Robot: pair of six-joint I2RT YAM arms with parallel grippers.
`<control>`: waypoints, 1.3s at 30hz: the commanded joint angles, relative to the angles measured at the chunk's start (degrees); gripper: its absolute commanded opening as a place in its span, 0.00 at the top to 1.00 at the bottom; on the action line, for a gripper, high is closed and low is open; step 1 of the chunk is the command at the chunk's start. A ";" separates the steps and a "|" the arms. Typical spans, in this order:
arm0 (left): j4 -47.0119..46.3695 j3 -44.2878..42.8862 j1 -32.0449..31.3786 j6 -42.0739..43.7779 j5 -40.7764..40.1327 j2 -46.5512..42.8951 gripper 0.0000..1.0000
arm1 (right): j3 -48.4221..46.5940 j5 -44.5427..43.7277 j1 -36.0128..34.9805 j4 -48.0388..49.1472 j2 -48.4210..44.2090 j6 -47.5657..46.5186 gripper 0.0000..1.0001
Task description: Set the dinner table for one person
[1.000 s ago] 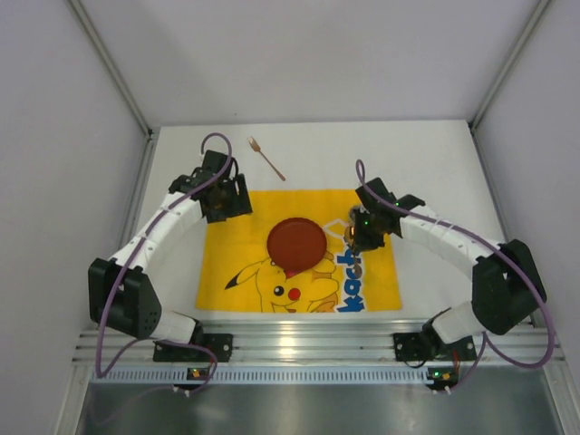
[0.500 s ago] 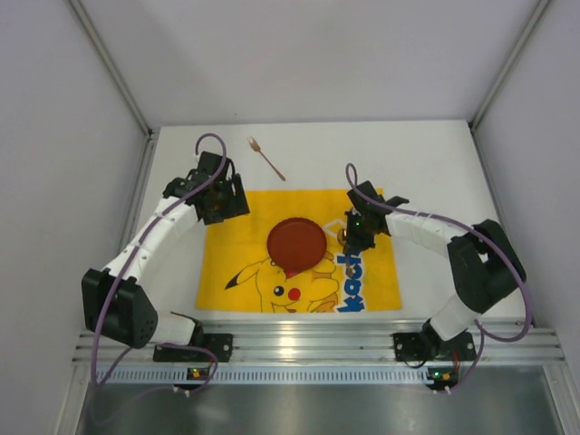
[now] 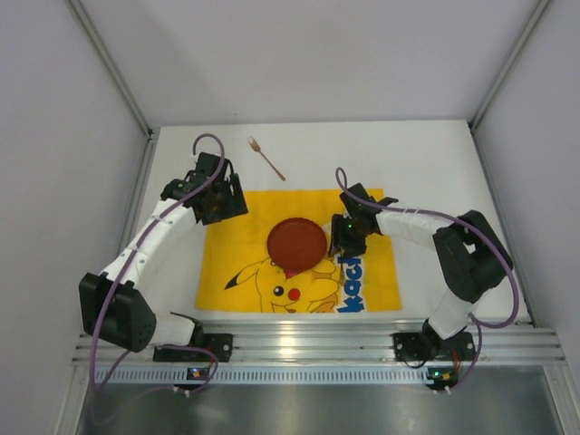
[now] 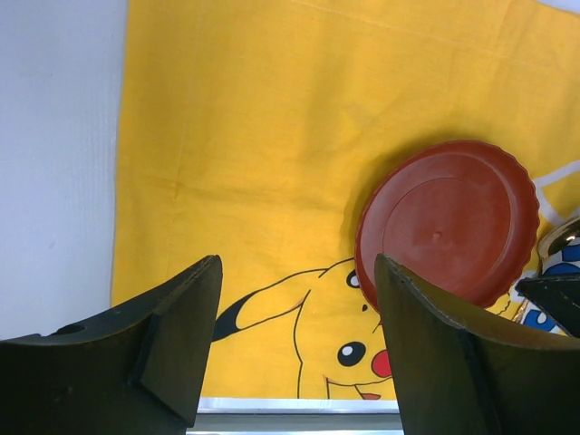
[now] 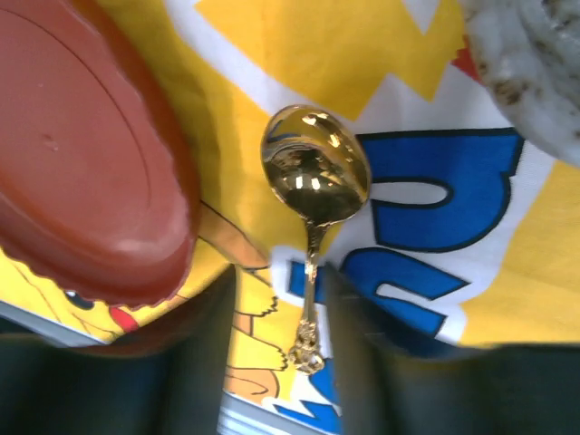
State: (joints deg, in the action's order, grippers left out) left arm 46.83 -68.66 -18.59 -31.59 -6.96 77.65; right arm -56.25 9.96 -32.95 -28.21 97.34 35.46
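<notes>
The white dinner table (image 3: pixel 426 163) carries a yellow cartoon mat (image 3: pixel 236 245) with a round red plate (image 3: pixel 295 243) at its middle. My right gripper (image 3: pixel 343 237) is low over the mat at the plate's right edge. In the right wrist view a gold spoon (image 5: pixel 314 181) lies on the mat, bowl away from me, its thin handle in the gap between my parted fingers (image 5: pixel 279 290), beside the plate (image 5: pixel 82 172). My left gripper (image 3: pixel 222 201) is open and empty over the mat's far left corner. In the left wrist view (image 4: pixel 297 267) the plate (image 4: pixel 449 222) shows ahead to the right.
A gold fork (image 3: pixel 266 158) lies on the bare table beyond the mat. A ribbed aluminium rail (image 3: pixel 308 340) runs along the near edge. Grey walls close in the left, right and back sides. A blurred grey-white shape (image 5: pixel 535 63) sits at the right wrist view's top right.
My right gripper has moved left across the mat with the spoon to the plate's right edge, and its elbow has folded in. The left gripper has shifted slightly up and left.
</notes>
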 commanded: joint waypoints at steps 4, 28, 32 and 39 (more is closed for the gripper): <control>-0.86 -1.82 -0.22 0.39 -0.68 1.63 0.27 | -2.37 -2.30 -1.42 -3.69 -0.13 -1.71 0.36; -10.98 -32.47 2.33 -1.44 -6.83 30.79 0.03 | -9.67 -16.89 -1.86 -16.00 -25.79 -6.90 0.00; -6.85 -46.25 2.33 -1.45 -8.59 41.07 0.05 | -8.44 -17.69 -1.77 -16.70 -26.68 -6.46 0.00; -5.87 -55.70 3.03 -0.13 -11.06 54.35 0.07 | -9.93 -19.71 -1.51 -20.31 -25.01 -6.46 0.00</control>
State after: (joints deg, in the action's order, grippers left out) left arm 40.38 -121.05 -16.14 -32.36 -16.62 130.15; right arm -64.27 -7.31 -34.02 -46.04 71.96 29.58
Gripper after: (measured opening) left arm 0.935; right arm 0.996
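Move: The left hand, empty, has the fork's middle about 28 cm ahead, some 4 cm to its right and 16 cm below; the plate lies 14 cm to that hand's right and about 2 cm nearer the base. The right hand's parting fingers straddle the spoon, whose middle is roughly 1 cm ahead and 1 cm below, straight in line. From the right hand, the plate sits 14 cm left and 3 cm ahead, the cup 12 cm ahead and 5 cm right. Coming free of the spoon's handle, the right fingers spread from a third open to full, and that hand lifts some 15 cm, drifting right and swinging its fingertips forward. Meanwhile the left hand reaches about 25 cm forward towards the fork in a shallow arc, up and then down, opening somewhat wider and staying above the table. ##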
